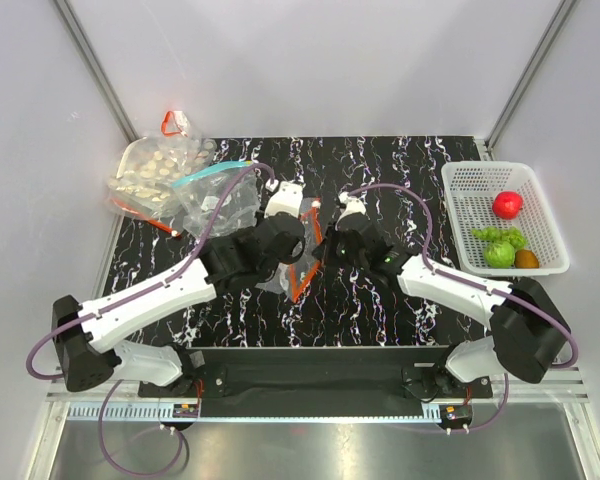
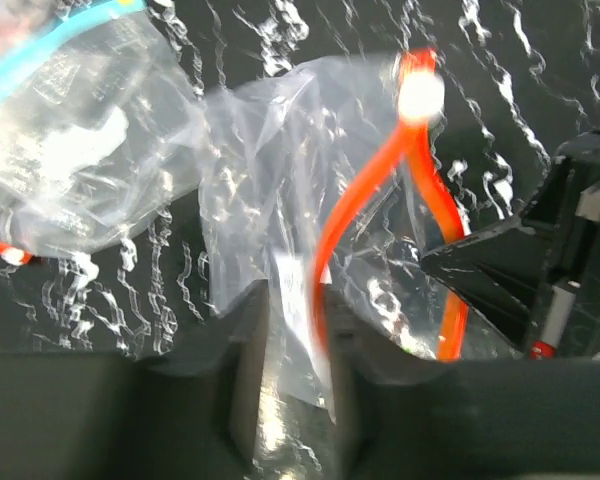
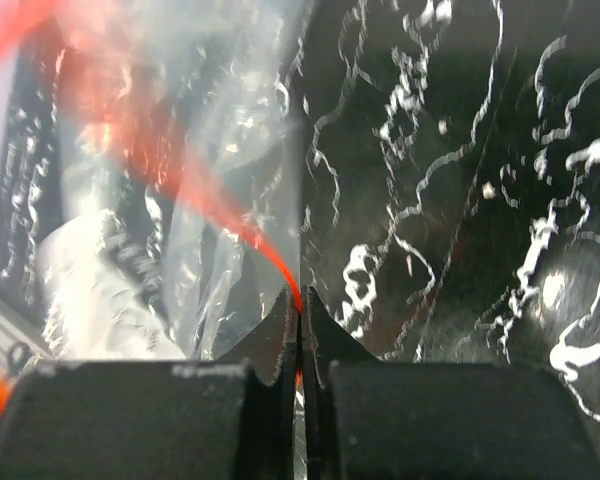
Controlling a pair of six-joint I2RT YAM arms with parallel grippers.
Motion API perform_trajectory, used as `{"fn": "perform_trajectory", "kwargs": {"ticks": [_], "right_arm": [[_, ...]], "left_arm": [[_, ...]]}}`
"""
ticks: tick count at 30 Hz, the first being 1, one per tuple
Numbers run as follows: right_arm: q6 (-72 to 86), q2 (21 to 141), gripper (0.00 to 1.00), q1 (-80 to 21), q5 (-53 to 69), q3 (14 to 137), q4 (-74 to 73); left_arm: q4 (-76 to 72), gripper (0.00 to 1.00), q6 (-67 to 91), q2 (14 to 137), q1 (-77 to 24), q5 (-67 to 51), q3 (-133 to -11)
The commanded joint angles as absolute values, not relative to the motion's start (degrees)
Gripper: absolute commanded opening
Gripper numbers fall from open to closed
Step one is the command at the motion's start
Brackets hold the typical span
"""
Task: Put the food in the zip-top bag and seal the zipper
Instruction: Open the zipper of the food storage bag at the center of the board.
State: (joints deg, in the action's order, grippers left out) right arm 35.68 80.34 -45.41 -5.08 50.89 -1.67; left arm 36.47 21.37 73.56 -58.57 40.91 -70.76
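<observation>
The zip-top bag (image 1: pixel 298 283) lies crumpled on the black marbled table between my two grippers, with its red-orange zipper (image 2: pixel 365 190) spread into a loop. My left gripper (image 2: pixel 295 300) is partly open, and the bag's lip and one side of the zipper strip run between its fingers. My right gripper (image 3: pixel 301 300) is shut on the other side of the zipper (image 3: pixel 250 235). The food sits in a white basket (image 1: pixel 460 215) at the right: a red fruit (image 1: pixel 507 204), green grapes (image 1: pixel 488 235), a green piece (image 1: pixel 500 253) and a brown-orange ball (image 1: pixel 526 259).
A clear bag with a teal zipper (image 1: pixel 215 190) and a bag of pale beige pieces (image 1: pixel 155 172) lie at the back left. The teal-zipper bag (image 2: pixel 60 120) touches the task bag's left side. Grey walls close in the table on three sides.
</observation>
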Motion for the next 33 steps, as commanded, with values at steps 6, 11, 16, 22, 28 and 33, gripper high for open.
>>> {"fn": "perform_trajectory", "kwargs": {"ticks": [6,11,16,22,28,33], "right_arm": [[37.27,79.72,0.00,-45.53,-5.10,48.17,3.78],[37.00,79.19,0.00,-45.53,-5.36,47.64,3.60],[36.04,77.26,0.00,-45.53,-4.31,46.23,5.88],[35.42,74.89,0.00,-45.53,-4.22,46.76,4.40],[35.33,73.39,0.00,-45.53,-3.17,48.43,2.29],[35.07,72.34,0.00,-45.61,-2.02,48.96,1.93]], "left_arm": [[26.54,0.46,22.41,76.46,-58.80,31.38,-65.22],[23.66,0.58,22.59,76.56,-58.80,27.34,-64.34],[20.83,0.68,21.89,72.87,-58.71,22.42,-62.32],[21.88,0.66,21.89,72.42,-58.71,20.04,-61.88],[21.62,0.65,20.83,71.63,-58.71,19.59,-61.17],[22.15,0.65,19.78,71.98,-58.71,21.53,-61.61]]}}
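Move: For my left hand, the stretch of orange zipper to straddle lies about 6 cm to its right, 3 cm back and some 8 cm lower. The blue-zipped bag is roughly 12 cm ahead, 15 cm to the left and 18 cm below that hand. My right fingers already pinch the zipper; from them its far end is some 11 cm ahead and 1 cm left, and its near end about 9 cm back and 6 cm left, a few centimetres lower. I bring my left hand some 6 cm to the right and about 5 cm down, drawing back a little, so its fingers come over the orange zipper next to my right hand; they spread well apart as the wrist swings about 15 degrees clockwise. My right hand keeps its pinch on the zipper, dips 1.5 cm, stays there briefly, then lifts about 3 cm. ##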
